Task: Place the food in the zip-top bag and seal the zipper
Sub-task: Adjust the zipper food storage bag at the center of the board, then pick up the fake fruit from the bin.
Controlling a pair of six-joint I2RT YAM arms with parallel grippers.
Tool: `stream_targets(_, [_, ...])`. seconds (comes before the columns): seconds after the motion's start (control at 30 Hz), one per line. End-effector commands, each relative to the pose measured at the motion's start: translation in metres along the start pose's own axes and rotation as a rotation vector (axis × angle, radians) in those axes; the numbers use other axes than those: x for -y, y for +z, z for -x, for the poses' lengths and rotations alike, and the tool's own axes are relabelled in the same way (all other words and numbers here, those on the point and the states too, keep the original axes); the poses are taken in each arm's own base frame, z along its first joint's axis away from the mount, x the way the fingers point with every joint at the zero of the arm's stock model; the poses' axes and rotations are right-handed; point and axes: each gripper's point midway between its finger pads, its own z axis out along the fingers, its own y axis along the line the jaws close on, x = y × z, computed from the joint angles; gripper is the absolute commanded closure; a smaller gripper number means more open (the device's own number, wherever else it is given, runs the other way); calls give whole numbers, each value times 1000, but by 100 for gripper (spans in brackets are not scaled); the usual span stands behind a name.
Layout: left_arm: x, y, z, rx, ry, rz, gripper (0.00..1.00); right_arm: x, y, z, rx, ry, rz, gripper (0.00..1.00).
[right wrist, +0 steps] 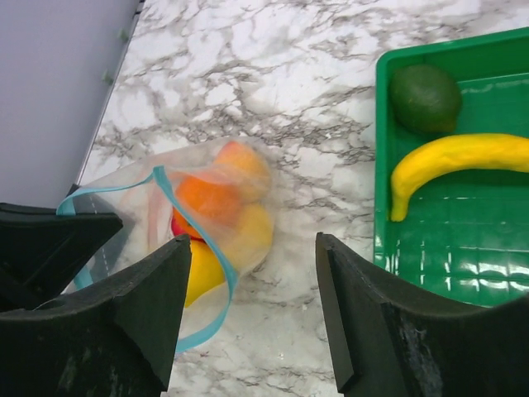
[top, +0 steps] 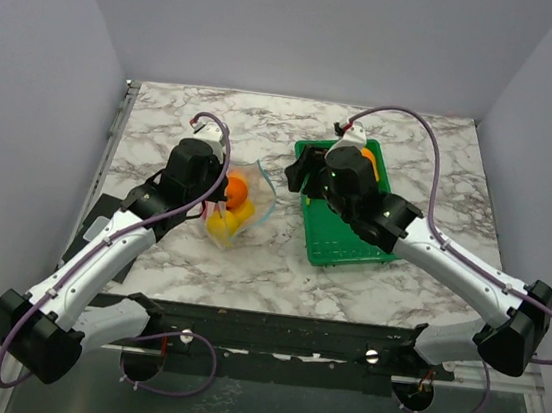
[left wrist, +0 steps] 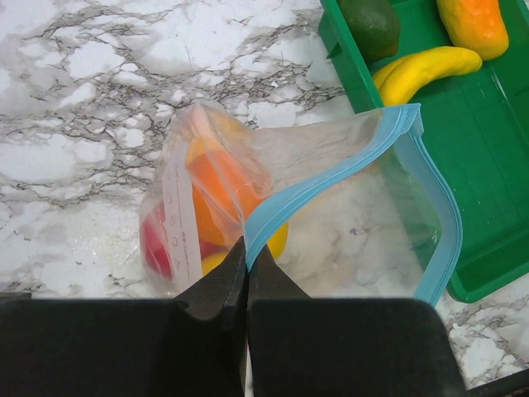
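The zip-top bag (top: 244,203) lies on the marble left of the green tray, mouth open. It holds an orange (left wrist: 216,184), a red piece (left wrist: 154,241) and yellow lemons (right wrist: 248,236). My left gripper (left wrist: 246,246) is shut on the light blue zipper (left wrist: 331,178) partway along one side of the mouth and holds that edge up. My right gripper (right wrist: 254,241) is open and empty, hovering between the bag (right wrist: 207,198) and the tray. The banana (right wrist: 459,159), a dark green piece (right wrist: 426,98) and an orange piece (left wrist: 473,25) lie in the tray.
The green tray (top: 340,243) sits right of centre, its left wall close to the bag's mouth. My right arm reaches over it. Grey walls enclose the marble table on three sides.
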Motion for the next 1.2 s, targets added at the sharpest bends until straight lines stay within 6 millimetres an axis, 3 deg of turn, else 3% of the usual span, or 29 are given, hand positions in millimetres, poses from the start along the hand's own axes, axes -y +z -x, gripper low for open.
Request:
stream_targets(0.0, [-4, -5, 8, 45, 2, 14, 100, 30, -8, 15, 52, -41, -141, 32])
stream_targets(0.5, [2, -4, 6, 42, -11, -19, 100, 83, 47, -18, -36, 24, -288, 31])
stream_targets(0.77, [4, -4, 4, 37, -14, -30, 100, 112, 86, -43, -102, 127, -342, 28])
stream_targets(1.17, [7, -1, 0, 20, -17, -47, 100, 140, 130, -64, -149, 311, -386, 32])
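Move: The banana lies in the tray about 16 cm ahead of the open right hand, 12 cm to its right and 18 cm below. The avocado is some 6 cm farther out than the banana and 6 cm left of it, and the orange mango about 7 cm beyond and 12 cm to its right. The filled bag sits roughly 16 cm left of the right hand and 3 cm ahead. From the left hand the banana is about 14 cm ahead and 29 cm right. Down and forward, after first easing right and away from the bag, the right hand swoops over the tray's left rim towards the banana, sinking about 15 cm while reaching 10 cm out. Its wrist tips down and swings clockwise, some 20 degrees each, with the fingers kept wide open and touching nothing yet. The left hand stays put, still pinching the bag's blue rim. ##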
